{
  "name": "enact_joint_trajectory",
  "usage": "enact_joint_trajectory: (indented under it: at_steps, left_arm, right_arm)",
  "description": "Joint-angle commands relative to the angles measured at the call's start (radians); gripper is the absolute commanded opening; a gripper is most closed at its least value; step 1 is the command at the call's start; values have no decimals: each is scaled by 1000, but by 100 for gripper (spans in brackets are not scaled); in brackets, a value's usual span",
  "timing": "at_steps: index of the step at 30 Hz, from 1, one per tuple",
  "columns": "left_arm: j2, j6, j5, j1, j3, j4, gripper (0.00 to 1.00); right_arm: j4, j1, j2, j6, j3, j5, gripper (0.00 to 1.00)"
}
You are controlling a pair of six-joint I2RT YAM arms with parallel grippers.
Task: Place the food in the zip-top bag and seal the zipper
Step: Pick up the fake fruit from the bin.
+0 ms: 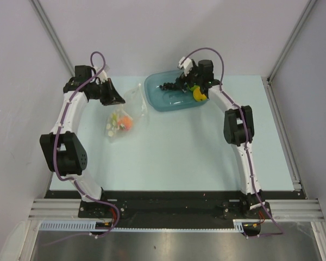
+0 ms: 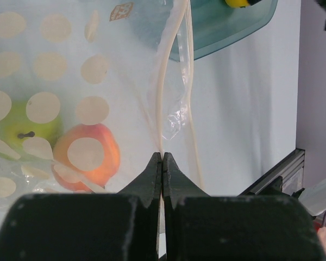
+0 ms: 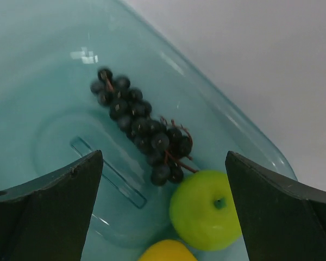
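Note:
The clear zip-top bag (image 1: 125, 115) lies on the table left of the tub, with polka dots printed on it. Inside it are a red-orange peach (image 2: 92, 157) and a green pear (image 2: 22, 128). My left gripper (image 2: 162, 159) is shut on the bag's mouth edge, and the pale zipper (image 2: 162, 103) runs up from its tips. In the top view the left gripper (image 1: 118, 99) sits at the bag's far left corner. My right gripper (image 3: 163, 157) is open, hanging over a dark grape bunch (image 3: 138, 128) and a green apple (image 3: 206, 209) in the tub. It holds nothing.
The teal translucent tub (image 1: 157, 100) stands at the back middle of the table, right of the bag. It also holds a yellow fruit (image 3: 165, 251). White walls close in on the left, back and right. A metal rail (image 1: 293, 163) runs along the table's right edge.

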Motion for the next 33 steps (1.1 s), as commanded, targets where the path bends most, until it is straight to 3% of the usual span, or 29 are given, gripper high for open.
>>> enact_joint_trajectory:
  at_steps: [1,12,17,18,21,25,29,33]
  left_arm:
    - [-27,20,7,-6,26,2,0]
    - [-11,27,-2,-6,39,-4,0]
    - [-2,30,1,-6,51,-10,0]
    - [-2,32,-1,-6,51,-14,0]
    - [4,34,-2,-3,53,-14,0]
    - [13,35,-2,-3,68,-17,0]
    - [24,29,4,-3,82,-20,0]
    - [29,30,11,-1,94,-18,0]
  right_arm:
    - [-57,17,57,-486,17,75,100]
    - [101,50,200,-694,37,101,99]
    - [178,43,290,-737,85,109,90]
    - [184,41,304,-740,100,112,78]
    - [212,38,347,-770,140,114,56]
    - [233,35,352,-784,137,98,37]
    - [274,34,321,-726,113,103,0]
    - [334,29,220,-676,-1,88,0]
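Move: The grapes lie in the bin some 5 cm ahead of the open right hand, their middle 5 cm to its left and about 11 cm below. The green apple sits 11 cm to the right of the grapes' middle, level with it; the orange is about 14 cm right of that middle and 5 cm nearer. From the left hand the grapes are roughly 27 cm ahead, 25 cm to the right and 17 cm lower. The right hand's fingers close on the grapes near the end beside the green apple, pinching them inside the bin. To get there the open hand drops quickly about 10 cm, then eases some 5 cm forward while its fingers tip steeply downward, and shuts once it is down. The left hand keeps its pinch on the bag's rim and stays put. ##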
